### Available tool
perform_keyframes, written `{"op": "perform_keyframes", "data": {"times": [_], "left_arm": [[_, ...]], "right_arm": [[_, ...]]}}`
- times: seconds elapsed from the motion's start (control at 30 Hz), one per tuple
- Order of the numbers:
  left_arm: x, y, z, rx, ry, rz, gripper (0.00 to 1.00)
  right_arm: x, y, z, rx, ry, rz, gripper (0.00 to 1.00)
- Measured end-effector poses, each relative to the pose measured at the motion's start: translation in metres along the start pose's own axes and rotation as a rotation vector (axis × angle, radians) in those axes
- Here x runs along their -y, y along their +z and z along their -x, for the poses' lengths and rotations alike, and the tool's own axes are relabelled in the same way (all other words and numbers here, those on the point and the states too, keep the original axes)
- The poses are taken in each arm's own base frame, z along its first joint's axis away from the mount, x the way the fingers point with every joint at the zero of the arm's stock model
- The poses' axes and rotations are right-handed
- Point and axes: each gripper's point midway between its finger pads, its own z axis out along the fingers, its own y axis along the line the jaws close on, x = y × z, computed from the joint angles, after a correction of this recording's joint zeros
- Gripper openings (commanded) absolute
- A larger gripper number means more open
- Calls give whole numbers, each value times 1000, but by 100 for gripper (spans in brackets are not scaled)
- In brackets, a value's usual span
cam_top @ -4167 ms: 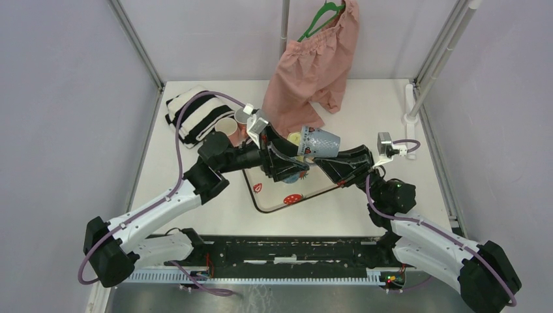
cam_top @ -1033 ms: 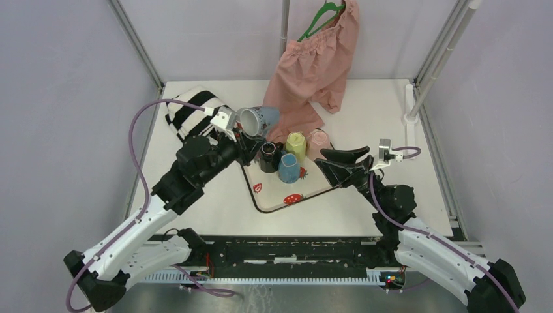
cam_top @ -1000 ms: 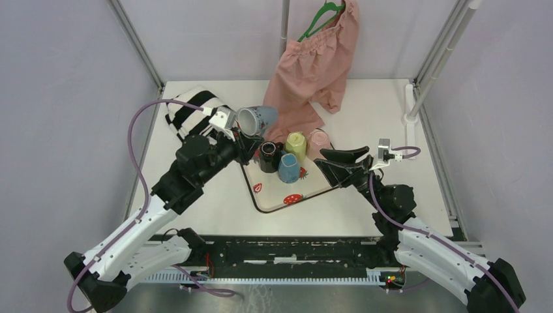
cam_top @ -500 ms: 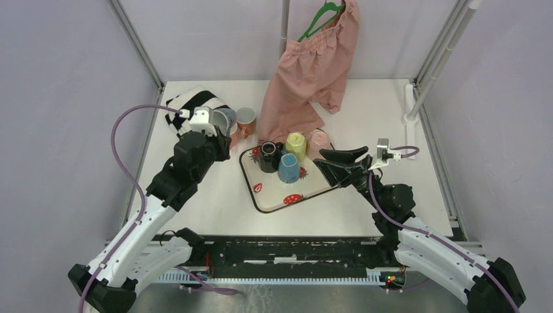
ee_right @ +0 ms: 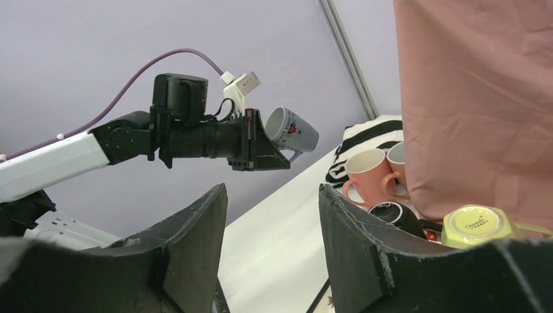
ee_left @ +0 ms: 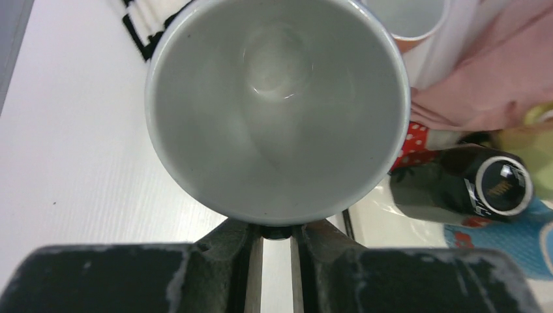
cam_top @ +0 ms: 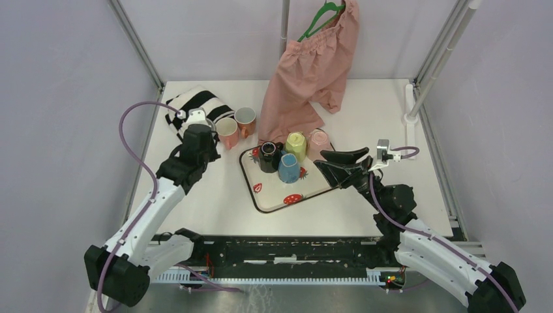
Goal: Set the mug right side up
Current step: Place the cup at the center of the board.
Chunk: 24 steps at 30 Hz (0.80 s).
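The mug (ee_left: 277, 104) is grey-blue with a white inside and a small red print (ee_right: 292, 130). My left gripper (ee_left: 277, 229) is shut on it at the handle side and holds it in the air. It hangs tilted, with its mouth turned up towards the wrist camera. In the top view the left gripper (cam_top: 197, 130) is above the table beside two upright pink mugs (cam_top: 228, 130), and the wrist hides the held mug. My right gripper (cam_top: 325, 160) stands open and empty over the tray's right edge (ee_right: 270, 189).
A white tray (cam_top: 264, 195) with red prints carries upside-down black (cam_top: 268, 156), yellow (cam_top: 295, 143), pink (cam_top: 318, 139) and blue (cam_top: 288, 167) mugs. A striped cloth (cam_top: 189, 104) lies at the back left. Pink shorts (cam_top: 313, 59) hang from a hanger over the back of the table.
My left arm has swung left with the mug, from over the tray's far corner to beside the striped cloth, turning its mouth upward. The right arm has moved down a little and opened its gripper.
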Motion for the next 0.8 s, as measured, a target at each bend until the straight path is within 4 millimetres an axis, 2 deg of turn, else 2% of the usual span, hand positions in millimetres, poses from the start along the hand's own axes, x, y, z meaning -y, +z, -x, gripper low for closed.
{"op": "perform_keyframes", "data": {"times": [0.13,0.27,0.53,0.63,0.8], "left_arm": [[-19,19,-13,-69,-5,78,2],[-30,36,-31,-154,-8,115,2],[-40,64,-65,-321,-20,138,2],[-41,74,-69,-361,-26,143,2],[-38,94,-61,-387,-43,141,2]], "right_arm": [[2,-2,-2,-13,-11,-12,59],[5,-4,-4,-21,-27,-27,59],[9,-8,2,-7,-78,-55,59],[11,-10,3,-7,-97,-65,59],[17,-13,0,-24,-135,-87,60]]}}
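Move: The grey-blue mug, already held by its handle, is bound for the free spot on the board about 12 cm ahead of the left hand and 4 cm to its left, roughly 12 cm lower. The near pink mug stands 13 cm ahead and 4 cm right, the far pink mug 16 cm ahead and 11 cm right, both about as low. From the right hand that spot is some 20 cm ahead, 40 cm left and 25 cm below. The grey-blue mug is carried down about 10 cm by the left hand towards the free spot left of the near pink mug, first also drifting left nearly 4 cm, then levelling off and easing forward about 3 cm. The wrist tips some 25 degrees further nose-down, bringing the mug level, while the fingers keep their pinch on the handle. ##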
